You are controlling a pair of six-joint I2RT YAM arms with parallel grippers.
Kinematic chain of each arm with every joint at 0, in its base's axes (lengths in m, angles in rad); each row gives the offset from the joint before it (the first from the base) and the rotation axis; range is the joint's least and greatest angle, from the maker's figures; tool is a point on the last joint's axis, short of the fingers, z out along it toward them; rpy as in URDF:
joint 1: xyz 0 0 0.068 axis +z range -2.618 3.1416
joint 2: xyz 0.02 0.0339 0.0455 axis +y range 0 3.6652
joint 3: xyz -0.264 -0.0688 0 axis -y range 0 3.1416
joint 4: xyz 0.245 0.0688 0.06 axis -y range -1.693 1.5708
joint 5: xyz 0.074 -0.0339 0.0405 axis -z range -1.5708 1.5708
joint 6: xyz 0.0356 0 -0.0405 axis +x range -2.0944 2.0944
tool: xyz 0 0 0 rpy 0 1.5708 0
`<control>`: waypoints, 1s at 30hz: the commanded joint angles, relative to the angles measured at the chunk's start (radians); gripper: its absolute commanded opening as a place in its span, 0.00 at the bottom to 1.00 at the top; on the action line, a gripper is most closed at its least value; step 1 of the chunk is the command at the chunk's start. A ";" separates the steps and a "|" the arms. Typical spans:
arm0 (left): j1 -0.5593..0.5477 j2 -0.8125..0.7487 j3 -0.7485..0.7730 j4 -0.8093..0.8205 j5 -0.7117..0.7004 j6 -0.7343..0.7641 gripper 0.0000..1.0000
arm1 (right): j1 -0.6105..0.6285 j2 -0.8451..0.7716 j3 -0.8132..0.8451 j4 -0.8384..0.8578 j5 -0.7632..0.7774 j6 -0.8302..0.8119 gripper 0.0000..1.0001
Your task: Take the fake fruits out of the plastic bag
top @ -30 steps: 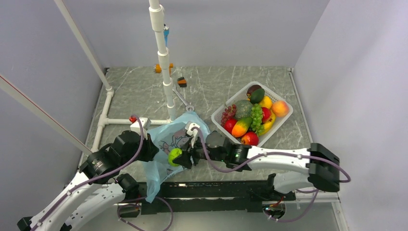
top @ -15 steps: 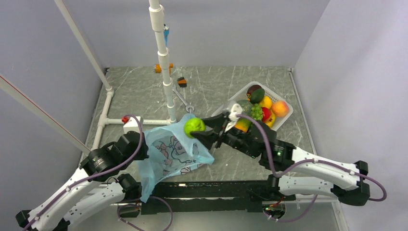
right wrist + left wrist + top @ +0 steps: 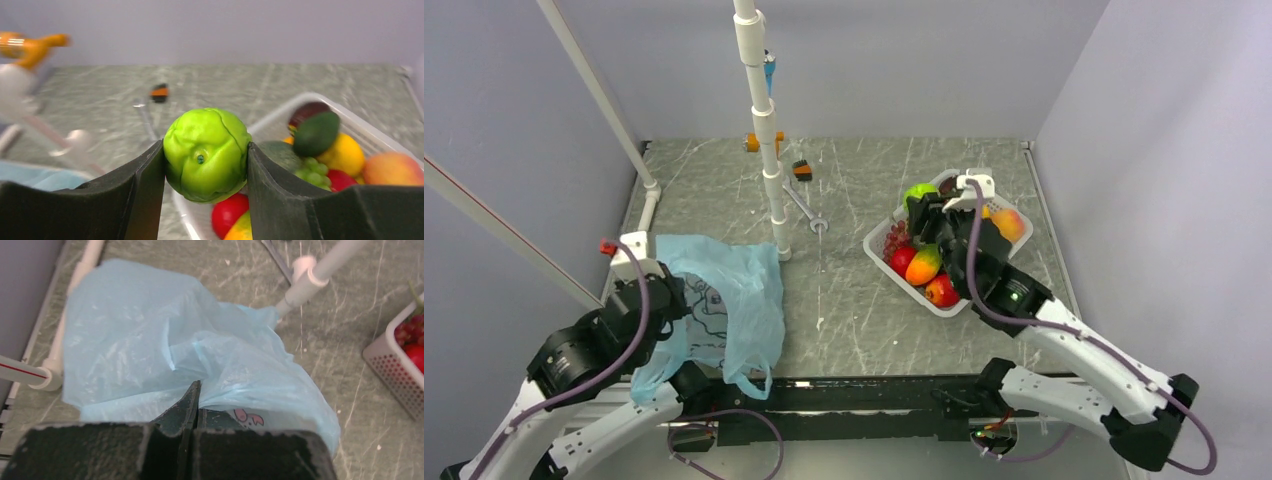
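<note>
The light-blue plastic bag (image 3: 724, 300) hangs limp at the left, pinched by my left gripper (image 3: 664, 300), which is shut on its film; the bag (image 3: 190, 355) fills the left wrist view. My right gripper (image 3: 921, 200) is shut on a lime-green ball (image 3: 919, 191), held above the back left rim of the white basket (image 3: 874, 240). In the right wrist view the lime-green ball (image 3: 207, 154) sits squeezed between both fingers (image 3: 145, 185). The basket holds a dark green avocado (image 3: 316, 133), green grapes (image 3: 312, 170), an orange peach (image 3: 392, 169) and an orange-green mango (image 3: 924, 264).
A white pipe post (image 3: 764, 130) stands at the table's middle, with pipe rails (image 3: 642, 205) running along the left. Small orange and black tools (image 3: 801, 170) lie at the back. A metal wrench (image 3: 804, 210) lies near the post's foot. Red apples (image 3: 942, 290) fill the basket's near corner.
My right gripper has carried the lime-green ball from the bag's mouth rightwards and back to above the basket. My left gripper has pulled the bag leftwards and it now hangs flatter.
</note>
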 commanded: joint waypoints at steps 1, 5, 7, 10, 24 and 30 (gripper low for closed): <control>-0.003 0.000 -0.105 0.085 0.154 0.025 0.02 | -0.104 0.098 0.030 -0.113 0.127 0.148 0.00; -0.003 0.019 -0.156 0.042 0.264 -0.080 0.20 | -0.190 0.190 0.074 -0.236 0.195 0.318 0.00; -0.003 0.018 -0.155 0.007 0.295 -0.114 0.37 | -0.218 0.208 0.073 -0.301 0.229 0.394 0.00; -0.003 -0.009 -0.129 -0.038 0.331 -0.135 0.64 | -0.263 0.193 0.037 -0.337 0.293 0.444 0.00; -0.003 -0.019 0.277 -0.086 0.468 0.021 0.99 | -0.633 0.129 -0.062 -0.356 0.119 0.552 0.00; -0.003 -0.004 0.320 -0.030 0.536 0.050 0.99 | -0.651 0.213 -0.033 -0.233 0.071 0.467 0.08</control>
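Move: The right hand holds the green fruit; the basket's middle is about 9 cm to its right, 1 ahead and some 24 below, the peach 22 right, 5 ahead, the avocado 11 right, 10 ahead, the green grapes 11 right, level, all roughly 22 below. The left hand grips the bag's rim, the bag's middle some 5 cm right, 3 ahead and 10 below; the pole's foot lies 18 right, 14 ahead, 24 below. Right hand carries green fruit some 20 cm right and down towards the peach; left lowers, releases bag, rises. ##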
